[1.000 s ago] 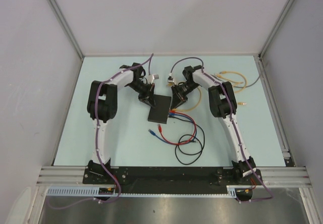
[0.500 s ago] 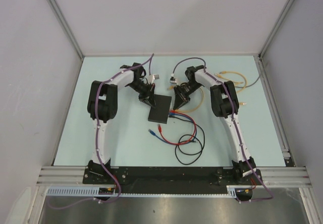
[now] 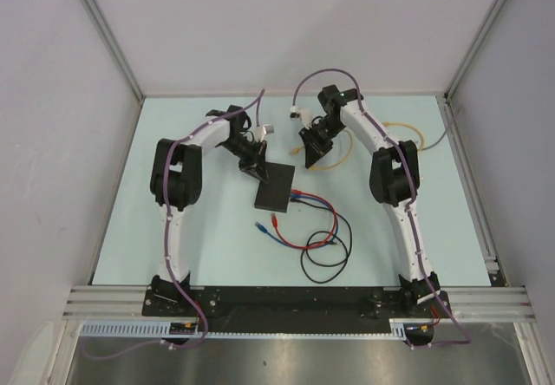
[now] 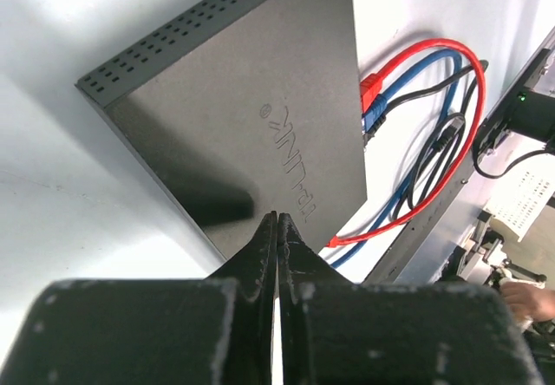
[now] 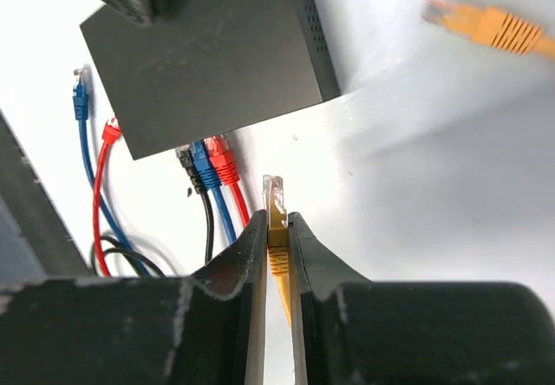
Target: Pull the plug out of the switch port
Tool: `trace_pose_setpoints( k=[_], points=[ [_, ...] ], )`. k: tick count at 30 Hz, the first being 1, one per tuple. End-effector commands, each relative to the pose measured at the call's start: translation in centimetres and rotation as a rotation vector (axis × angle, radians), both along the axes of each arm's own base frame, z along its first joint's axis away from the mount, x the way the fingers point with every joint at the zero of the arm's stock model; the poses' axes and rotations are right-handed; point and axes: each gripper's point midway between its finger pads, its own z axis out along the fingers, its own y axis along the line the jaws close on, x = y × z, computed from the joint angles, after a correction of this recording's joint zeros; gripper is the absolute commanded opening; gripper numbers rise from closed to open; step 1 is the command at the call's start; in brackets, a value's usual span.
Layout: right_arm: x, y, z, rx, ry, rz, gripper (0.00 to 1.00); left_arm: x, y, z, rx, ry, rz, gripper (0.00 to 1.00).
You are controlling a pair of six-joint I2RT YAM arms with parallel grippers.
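The switch (image 3: 275, 187) is a flat matte-black box lying mid-table. Red (image 5: 221, 158), blue (image 5: 205, 166) and black (image 5: 187, 172) plugs sit in its port edge. My right gripper (image 5: 276, 220) is shut on a yellow plug (image 5: 275, 203), which is out of the switch and hangs a short way off beside the red plug. From above, the right gripper (image 3: 308, 161) is behind and right of the switch. My left gripper (image 4: 277, 216) is shut with nothing in it, its tips down at the top face of the switch (image 4: 243, 99) near its far left corner (image 3: 257, 171).
The red, blue and black cables loop toward the near side (image 3: 325, 242), with loose blue (image 5: 80, 99) and red (image 5: 111, 129) ends left of them. Another yellow connector (image 5: 486, 22) lies loose, and yellow cable coils (image 3: 403, 138) lie at the back right.
My right gripper has drawn back and away from the switch's port edge with the yellow plug between its fingers. The left gripper and the switch have stayed put.
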Motion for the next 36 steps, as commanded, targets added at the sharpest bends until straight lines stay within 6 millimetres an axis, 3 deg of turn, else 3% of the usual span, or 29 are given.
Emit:
trace_pose_setpoints(
  k=[1,7,13,16,19,22,25,26,27,30,36],
  points=[
    [2.1,-2.0,6.9,-0.064,-0.242,-0.004,0.0,1.6,-1.4,2.2,-0.066,-0.057,-0.004,0.0],
    [4.6,-7.4,10.6,-0.129,-0.347,-0.139,0.0,3.3,-2.3,3.1,-0.097,-0.09,0.005,0.0],
    [7.3,-13.9,12.2,-0.174,-0.412,-0.287,0.0,3.7,-2.7,3.0,-0.11,-0.094,-0.006,0.0],
    [8.2,-16.9,11.0,-0.213,-0.389,-0.351,0.0,3.8,-2.5,2.7,-0.095,-0.097,-0.011,0.0],
    [8.4,-19.6,8.2,-0.274,-0.326,-0.415,0.0,3.6,-2.2,2.8,-0.096,-0.095,-0.014,0.0],
    [8.4,-21.4,6.6,-0.3,-0.28,-0.457,0.0,3.5,-2.0,2.8,-0.1,-0.088,-0.002,0.0],
    [8.2,-21.5,6.2,-0.303,-0.262,-0.465,0.02,3.5,-2.1,3.0,-0.104,-0.093,0.004,0.0],
    [8.2,-21.2,6.5,-0.294,-0.265,-0.461,0.1,3.5,-2.1,3.1,-0.102,-0.097,0.004,0.0],
    [8.2,-21.0,6.6,-0.289,-0.263,-0.467,0.36,3.5,-2.1,3.2,-0.101,-0.103,0.004,0.02],
    [8.4,-19.6,7.6,-0.27,-0.292,-0.459,0.6,3.8,-1.8,3.4,-0.081,-0.126,0.001,0.08],
    [7.5,-14.0,10.0,-0.166,-0.323,-0.372,0.71,4.1,-0.7,4.9,-0.046,-0.183,-0.002,0.35]
  ],
)
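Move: The right hand holds the yellow plug, already out of the switch. The heap of pulled cables lies about 12 cm ahead and 29 cm to its right, some 6 cm lower. The switch is about 6 cm back and 10 cm left; the loose other end of the held cable is 8 cm ahead, 4 cm left. The left hand is just above the switch, whose middle is about 2 cm back, 3 cm right. Lift the right gripper with the yellow plug away from the switch, sweep it about 22 cm right and some 8 cm forward towards the pulled cables, turning clockwise, then sink a little. Open the fingers to let go of the plug and ease back left about 3 cm. Meanwhile slide the closed left gripper slightly forward and right over the switch, then start opening it. ##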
